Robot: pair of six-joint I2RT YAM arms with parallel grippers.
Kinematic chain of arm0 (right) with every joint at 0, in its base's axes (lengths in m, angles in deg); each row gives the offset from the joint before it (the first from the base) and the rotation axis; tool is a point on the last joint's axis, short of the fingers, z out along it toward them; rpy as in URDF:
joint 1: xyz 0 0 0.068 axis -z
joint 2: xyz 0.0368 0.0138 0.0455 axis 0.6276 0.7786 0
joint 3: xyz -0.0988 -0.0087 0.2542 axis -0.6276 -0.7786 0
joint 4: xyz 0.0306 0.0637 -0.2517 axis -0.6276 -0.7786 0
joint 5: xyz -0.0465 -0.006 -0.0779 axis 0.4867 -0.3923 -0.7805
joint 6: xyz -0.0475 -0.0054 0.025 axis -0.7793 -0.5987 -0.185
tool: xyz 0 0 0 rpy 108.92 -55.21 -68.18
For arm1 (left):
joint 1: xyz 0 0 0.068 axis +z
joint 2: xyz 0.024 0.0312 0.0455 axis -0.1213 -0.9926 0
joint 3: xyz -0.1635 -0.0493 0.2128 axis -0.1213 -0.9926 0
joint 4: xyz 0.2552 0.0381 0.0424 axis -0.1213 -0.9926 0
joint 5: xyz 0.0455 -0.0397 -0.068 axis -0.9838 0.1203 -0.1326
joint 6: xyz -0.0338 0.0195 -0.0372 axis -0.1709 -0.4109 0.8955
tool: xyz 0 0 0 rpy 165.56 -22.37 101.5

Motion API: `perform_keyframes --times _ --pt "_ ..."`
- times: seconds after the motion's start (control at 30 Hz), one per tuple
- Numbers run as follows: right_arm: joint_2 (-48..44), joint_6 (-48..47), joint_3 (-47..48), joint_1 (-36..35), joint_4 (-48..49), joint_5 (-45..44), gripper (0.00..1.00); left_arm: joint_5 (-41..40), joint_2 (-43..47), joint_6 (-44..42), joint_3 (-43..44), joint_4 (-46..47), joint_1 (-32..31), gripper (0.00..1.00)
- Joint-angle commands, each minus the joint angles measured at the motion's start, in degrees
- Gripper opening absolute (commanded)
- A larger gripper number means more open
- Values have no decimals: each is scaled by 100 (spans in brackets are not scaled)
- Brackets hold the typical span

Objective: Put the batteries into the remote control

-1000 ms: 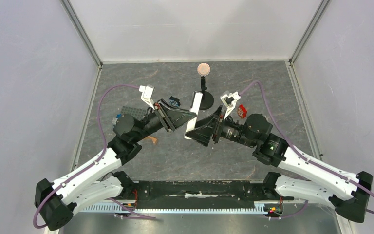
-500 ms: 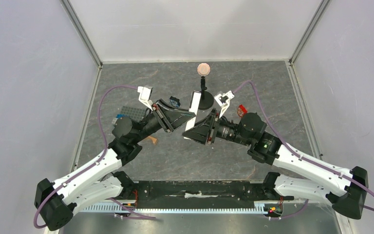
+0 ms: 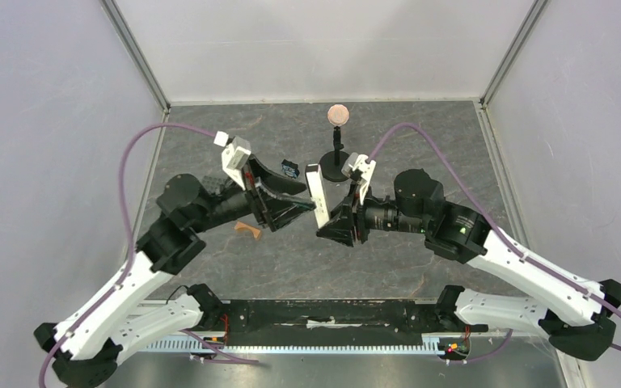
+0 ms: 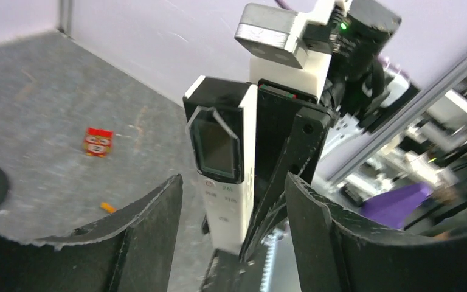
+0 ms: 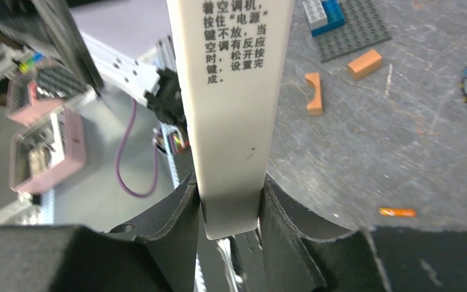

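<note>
The remote control (image 3: 317, 196) is held off the table between both arms, and my right gripper (image 3: 328, 221) is shut on its lower end. In the right wrist view its plain white back (image 5: 231, 91) with printed text is pinched between my right gripper's (image 5: 230, 185) pads. My left gripper (image 3: 297, 201) stands open just left of it, not touching. In the left wrist view the black panel on the remote's face (image 4: 217, 149) shows between my left gripper's (image 4: 234, 179) spread fingers. One small orange battery (image 5: 397, 212) lies on the table and also appears in the left wrist view (image 4: 107, 207).
A black stand (image 3: 336, 168) topped by a copper disc (image 3: 338, 113) rises behind the remote. A grey studded plate (image 5: 356, 30), an orange block (image 5: 365, 64), an arch piece (image 3: 248, 229) and a blue-black part (image 3: 290, 169) lie on the left. A small red cube (image 4: 98, 141) lies on the right.
My left gripper has let go of the remote, opened and drawn back to the left. My right gripper has shut on the remote's lower end and now carries it alone.
</note>
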Motion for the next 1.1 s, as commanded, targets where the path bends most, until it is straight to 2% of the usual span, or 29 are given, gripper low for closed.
perform_keyframes --times 0.0,0.1,0.2,0.4,0.57,0.73,0.93,1.07 --pt "-117 -1590 560 -8 -1419 23 13 351 244 -2792 854 -2427 -7 69" --pt "-63 -2089 752 -9 -1886 -205 12 609 235 -3856 1126 -3058 -7 71" --pt "24 -2555 946 -16 -2199 -614 4 749 37 -4748 1476 -3640 -7 70" --pt "155 -3281 1293 -16 -2285 -1070 0 555 -862 -5428 2263 -4795 -7 68" --pt "414 -3616 1457 -89 -2394 -1460 0 823 -1040 -5599 2267 -4762 -7 68" --pt "395 -3837 1246 -424 -2322 -1868 0 750 -959 -5782 2212 -4594 -7 69" --pt "265 -4054 901 -632 -2233 -1953 0 1189 -738 -5993 1830 -4196 -7 68" --pt "195 -4112 811 -743 -2237 -1922 0 1071 -596 -5831 1615 -3791 -7 67"
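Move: The remote control, already gripped at its lower end in my right hand, has its middle about 4 cm ahead of, 1 cm left of and 4 cm above that hand. From my open left hand, that middle is roughly 4 cm to the right, 2 cm ahead and 2 cm below. On the table, some 38 cm below my left hand, the orange battery lies about 9 cm ahead and 6 cm right, the orange arch block 8 cm ahead and 18 cm left. With my right hand keeping its pinch, I carry the remote about 5 cm right and 5 cm down, drifting a little forward, while that hand tips its fingers down and rolls. My left hand, fingers staying open, first backs off left and back from the remote, then eases forward again and sinks, ending about 7 cm lower with its fingers tipped down some 35 degrees. ##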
